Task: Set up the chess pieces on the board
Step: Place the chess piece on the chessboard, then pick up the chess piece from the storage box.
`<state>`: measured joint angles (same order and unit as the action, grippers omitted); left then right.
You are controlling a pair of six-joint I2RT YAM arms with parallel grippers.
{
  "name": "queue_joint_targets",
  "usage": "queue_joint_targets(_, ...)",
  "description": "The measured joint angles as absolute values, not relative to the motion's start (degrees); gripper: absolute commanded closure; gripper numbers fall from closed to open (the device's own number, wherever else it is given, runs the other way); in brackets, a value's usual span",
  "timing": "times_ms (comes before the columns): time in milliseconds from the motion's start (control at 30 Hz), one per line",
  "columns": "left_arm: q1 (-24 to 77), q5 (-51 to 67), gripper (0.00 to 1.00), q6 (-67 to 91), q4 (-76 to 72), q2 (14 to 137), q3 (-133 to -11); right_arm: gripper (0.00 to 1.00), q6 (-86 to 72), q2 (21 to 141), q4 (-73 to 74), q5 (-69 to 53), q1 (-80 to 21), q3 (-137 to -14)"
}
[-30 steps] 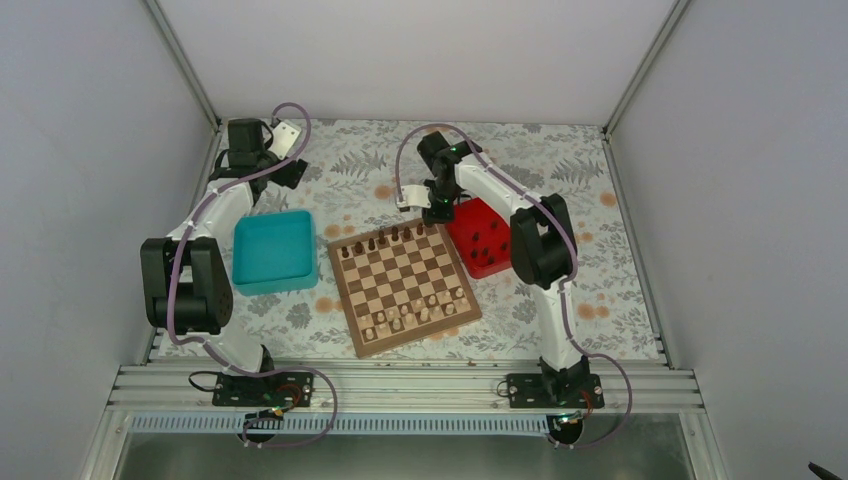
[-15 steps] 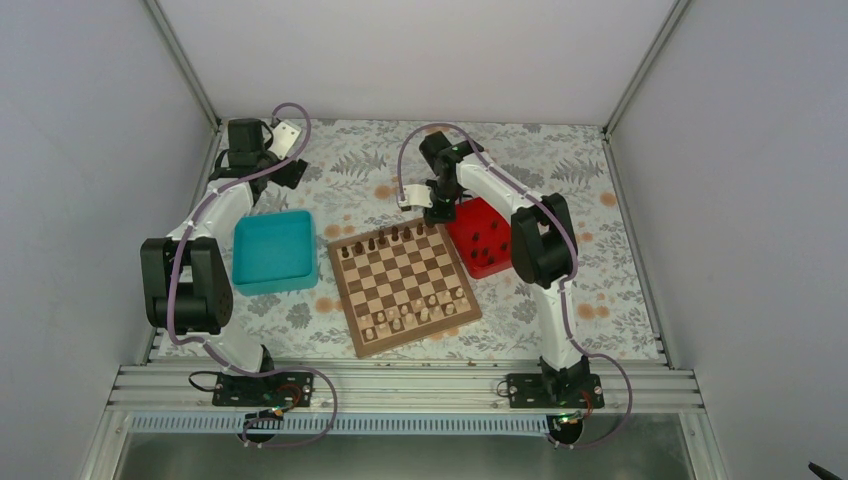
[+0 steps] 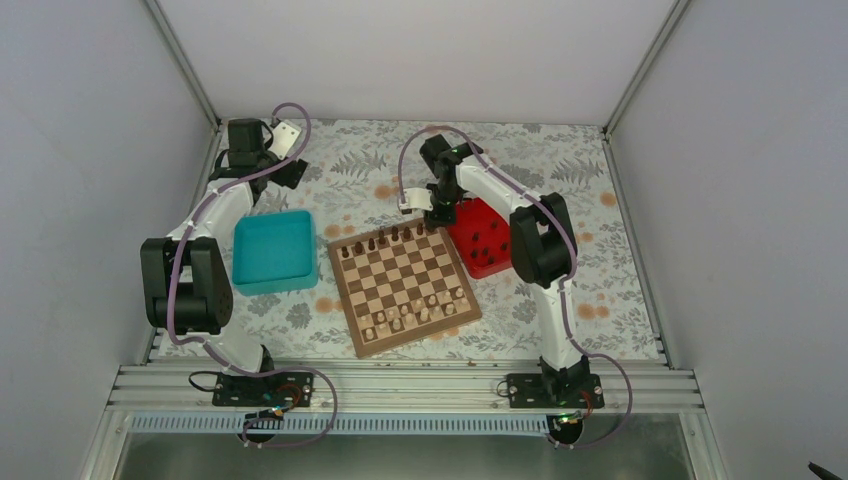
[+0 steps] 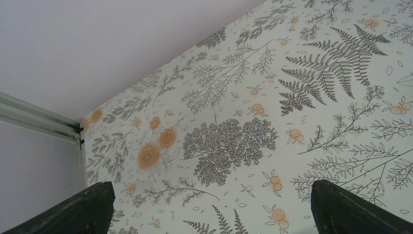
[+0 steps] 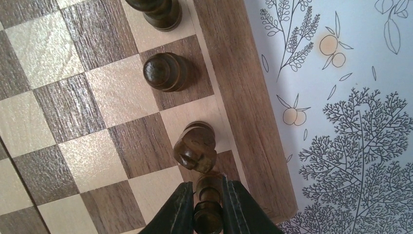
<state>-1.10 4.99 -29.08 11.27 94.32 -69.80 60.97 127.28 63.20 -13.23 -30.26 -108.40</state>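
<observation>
The chessboard [image 3: 400,275] lies mid-table. Several dark brown chessmen [image 3: 385,238] stand along its far row, and more lie in the red tray [image 3: 480,237]. My right gripper [image 3: 437,222] is over the board's far right corner. In the right wrist view it [image 5: 208,192] is shut on a dark brown piece [image 5: 208,207], held over the corner square by the tan border [image 5: 243,97]. A dark knight [image 5: 195,146] stands just ahead of it, touching or nearly so. A round-topped dark piece [image 5: 163,71] stands farther on. My left gripper [image 4: 209,214] is open and empty over the tablecloth.
Pale cream chessmen [image 3: 415,315] stand on the board's near rows. A teal tray [image 3: 272,250] sits left of the board. The red tray touches the board's right edge. My left arm [image 3: 290,165] is parked at the far left corner near the wall.
My right gripper has shifted slightly over the board's far right corner, still gripping the dark piece. The left arm has not moved.
</observation>
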Motion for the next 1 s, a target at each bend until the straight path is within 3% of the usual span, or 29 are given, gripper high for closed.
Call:
queue_joint_targets(333, -1.10, 4.99, 0.00, -29.08, 11.27, 94.32, -69.80, 0.63, 60.14, 127.48, 62.78, -13.08, -29.76, -107.92)
queue_joint_targets(633, -1.10, 4.99, 0.00, -29.08, 11.27, 94.32, -69.80, 0.62, 59.90, 125.19, 63.66, -12.95, -26.85, -107.92)
queue_joint_targets(1000, -1.10, 4.97, 0.00, -29.10, 11.27, 94.45, -69.80, 0.63, 60.07, 109.45, 64.53, -10.96, -16.91, -99.63)
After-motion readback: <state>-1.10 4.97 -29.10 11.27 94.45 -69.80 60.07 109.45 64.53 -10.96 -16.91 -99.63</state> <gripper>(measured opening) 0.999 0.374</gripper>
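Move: The right gripper still holds the dark chess piece upright over the far right corner square of the chessboard, whose surface lies straight below the hand, about 3 cm down. The dark knight stands some 3 cm to the hand's left and 1 cm back, the bishop about 5 cm left and 1 cm back. The red box's middle is roughly 12 cm to the right and 2 cm back. From the left hand, the corner square lies about 34 cm right, 10 cm back and 15 cm lower. Lower the right gripper a last half centimetre to set the dark piece on its corner square, then part the fingers partway and let go. Ease slightly forward and to the right off it, then lift about 9 cm while swinging some 11 cm right to over the red box, turning the wrist about 15 degrees clockwise. ##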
